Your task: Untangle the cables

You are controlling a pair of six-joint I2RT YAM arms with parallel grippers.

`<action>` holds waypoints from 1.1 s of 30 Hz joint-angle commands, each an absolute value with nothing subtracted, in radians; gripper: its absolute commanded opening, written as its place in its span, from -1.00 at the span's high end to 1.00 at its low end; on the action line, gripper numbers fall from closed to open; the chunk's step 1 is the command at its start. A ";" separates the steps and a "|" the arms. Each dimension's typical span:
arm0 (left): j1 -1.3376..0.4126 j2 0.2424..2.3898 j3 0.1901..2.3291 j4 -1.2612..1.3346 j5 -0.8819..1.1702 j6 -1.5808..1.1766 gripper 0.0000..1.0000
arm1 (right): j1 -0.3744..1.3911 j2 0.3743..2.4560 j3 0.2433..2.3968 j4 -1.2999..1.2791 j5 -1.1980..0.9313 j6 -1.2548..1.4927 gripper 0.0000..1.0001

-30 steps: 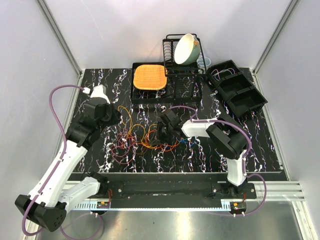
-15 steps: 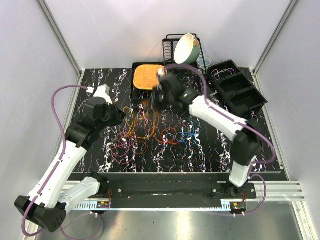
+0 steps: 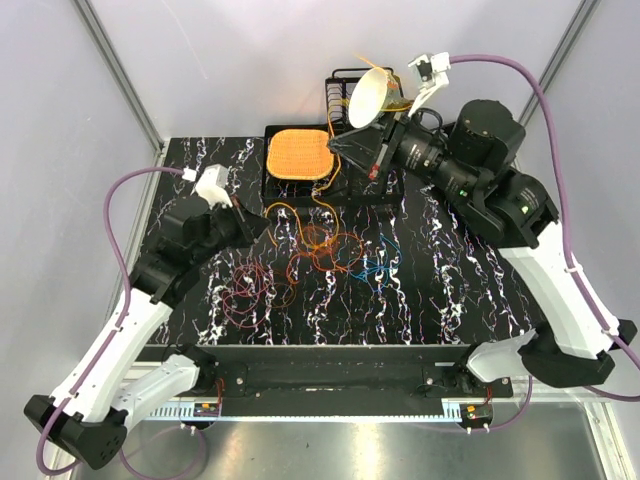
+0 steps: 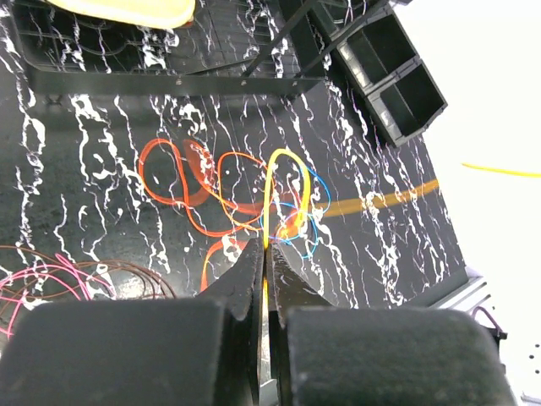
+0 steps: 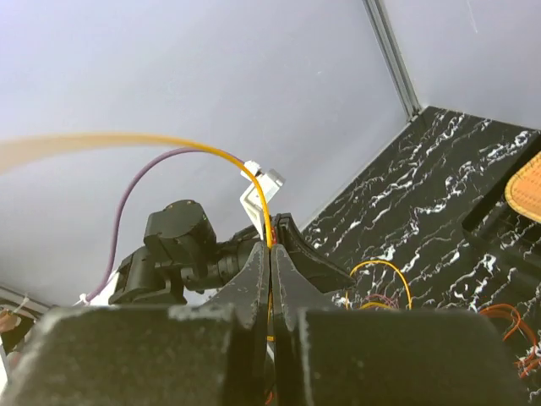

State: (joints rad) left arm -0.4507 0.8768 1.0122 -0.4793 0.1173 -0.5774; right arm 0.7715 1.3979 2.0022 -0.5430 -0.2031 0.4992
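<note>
The cables lie in a loose tangle mid-table: maroon loops (image 3: 245, 290) at the left, red-orange loops (image 3: 320, 245) in the middle, a blue loop (image 3: 375, 265) at the right. My left gripper (image 3: 258, 226) is low over the table at the tangle's left edge, shut on a yellow-orange cable (image 4: 283, 182). My right gripper (image 3: 333, 150) is raised high over the back of the table and shut on the same yellow-orange cable (image 5: 211, 154), which stretches between the two. The left wrist view shows red-orange loops (image 4: 186, 182), the blue loop (image 4: 313, 220) and maroon-pink loops (image 4: 42, 283) below.
A black tray with an orange mat (image 3: 298, 155) sits at the back centre. A wire dish rack (image 3: 345, 85) holding a cream bowl (image 3: 372, 95) stands behind it. Black bins (image 4: 393, 76) stand at the back right, under my right arm.
My right arm rose from the tangle up and back towards the dish rack, drawing the yellow-orange cable out with it. The red-orange and blue loops spread out. My left gripper shifted slightly right.
</note>
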 commanded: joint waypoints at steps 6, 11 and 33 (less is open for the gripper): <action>-0.466 0.894 0.968 -0.368 0.196 -0.609 1.00 | 0.772 1.433 1.921 -0.580 -0.207 0.462 1.00; -0.482 0.922 1.000 -0.360 0.276 -0.572 -0.96 | 0.772 1.437 1.919 -0.592 -0.181 0.443 1.00; -0.661 0.966 0.755 -0.132 0.163 -0.621 -0.90 | 0.772 1.546 2.541 -0.753 -0.031 0.272 1.00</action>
State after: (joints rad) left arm -0.6220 0.9646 0.6956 -0.2523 0.2035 -0.6403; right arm 0.7715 1.5387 2.5561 -0.7235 -0.0837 0.3161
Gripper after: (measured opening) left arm 0.954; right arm 0.011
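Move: The left hand, still pinching the yellow cable, has the orange cable on the table about 13 cm to its right, 5 cm ahead and 28 cm below. Also at table height, the pink cable lies some 7 cm back and 5 cm to its left, and the blue cable about level with it and 27 cm to the right. The right hand holds another part of the yellow cable high up, with the orange cable about 53 cm below, 6 cm ahead and 6 cm to the left. The right hand keeps its pinch on the yellow cable, dips about 9 cm while easing a little forward, then swings up some 20 cm, drifting right, to end about 11 cm above its start. The left hand first sinks a couple of centimetres and spreads its fingers wide to let go of the yellow cable, then drops to about 12 cm below its start, moving some 6 cm right and a little back towards the orange cable, its fingers tipping down and turning slightly clockwise. ##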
